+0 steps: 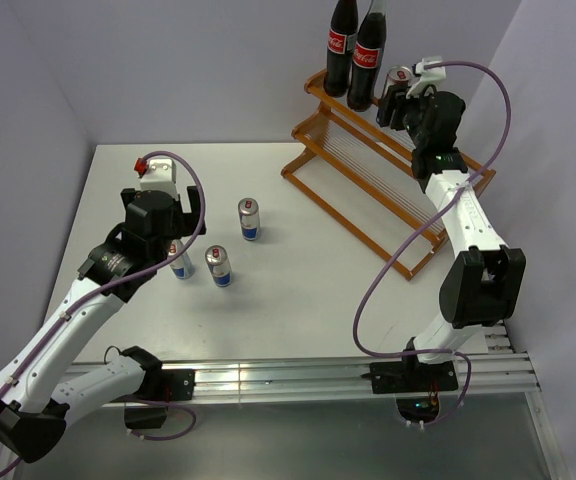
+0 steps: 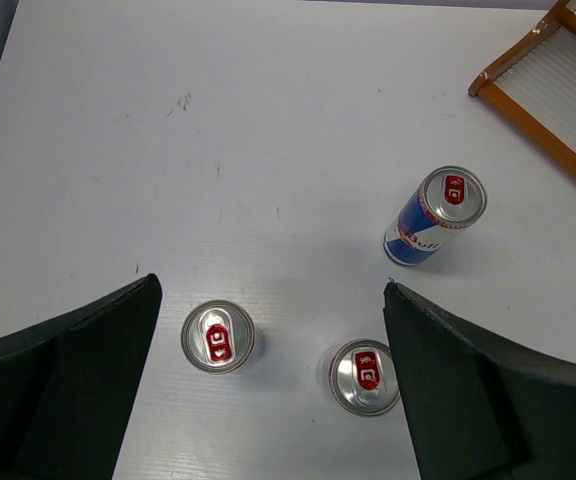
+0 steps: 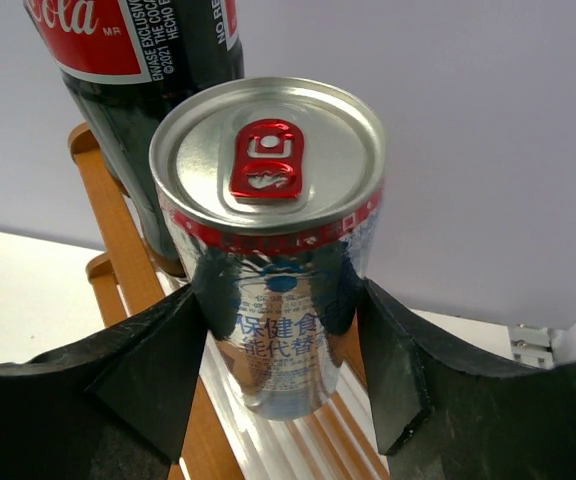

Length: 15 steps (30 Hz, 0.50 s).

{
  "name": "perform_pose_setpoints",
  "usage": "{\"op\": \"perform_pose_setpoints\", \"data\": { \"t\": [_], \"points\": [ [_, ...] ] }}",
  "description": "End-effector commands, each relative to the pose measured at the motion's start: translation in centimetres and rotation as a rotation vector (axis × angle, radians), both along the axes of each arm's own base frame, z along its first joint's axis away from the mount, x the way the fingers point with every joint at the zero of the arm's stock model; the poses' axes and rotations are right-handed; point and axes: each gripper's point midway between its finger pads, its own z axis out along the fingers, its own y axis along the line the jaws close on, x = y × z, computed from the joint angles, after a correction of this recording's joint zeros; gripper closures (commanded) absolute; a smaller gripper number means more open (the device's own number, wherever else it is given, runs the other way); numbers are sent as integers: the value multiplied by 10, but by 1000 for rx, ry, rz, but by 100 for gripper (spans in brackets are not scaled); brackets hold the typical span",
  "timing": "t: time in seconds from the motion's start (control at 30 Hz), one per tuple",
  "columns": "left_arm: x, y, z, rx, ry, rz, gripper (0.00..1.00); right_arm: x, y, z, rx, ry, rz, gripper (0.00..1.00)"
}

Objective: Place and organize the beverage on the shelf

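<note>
Two dark cola bottles (image 1: pixel 342 45) (image 1: pixel 366 60) stand at the far end of the shelf (image 1: pixel 368 190), an orange-brown stepped rack of pale rods. My right gripper (image 3: pixel 283 290) is letting go of a silver-blue can (image 3: pixel 268 200), upright on the rods right beside a bottle (image 3: pixel 138 60). On the table stand three more cans (image 2: pixel 218 337) (image 2: pixel 365 376) (image 2: pixel 436 213). High over the two nearest cans hovers my left gripper (image 2: pixel 270 285), open, with nothing held.
The shelf's wooden end (image 2: pixel 538 110) reaches into the top right of the left wrist view. The purple wall stands close behind the shelf and the bottles. The right arm's cable (image 1: pixel 488 90) loops above the shelf.
</note>
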Motion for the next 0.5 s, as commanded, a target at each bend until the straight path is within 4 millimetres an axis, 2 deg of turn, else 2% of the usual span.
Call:
{"op": "perform_pose_setpoints", "data": {
  "t": [0.0, 0.1, 0.37, 0.47],
  "points": [
    [1, -1, 11, -14, -43, -14, 1, -11, -7, 65, 13, -167, -29, 31],
    [0, -1, 11, -14, -43, -15, 1, -14, -11, 70, 11, -172, -48, 0],
    [1, 0, 11, -14, -40, -7, 0, -28, -17, 82, 14, -191, -86, 0],
    [3, 1, 9, -11, -30, 9, 1, -41, -27, 88, 56, -159, -142, 0]
  ]
}}
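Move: The silver can is between the right hand's fingers, its middle about level with them, straight over the shelf's top tier. The nearer cola bottle stands some 3 cm ahead and 6 cm to the left, its middle about 5 cm higher; the farther bottle is about 6 cm ahead, 12 cm left and equally high. From the left hand that silver can lies roughly 23 cm ahead, 42 cm right and 9 cm up. The right hand opens off the silver can, then rises about 3 cm, easing back and right. ##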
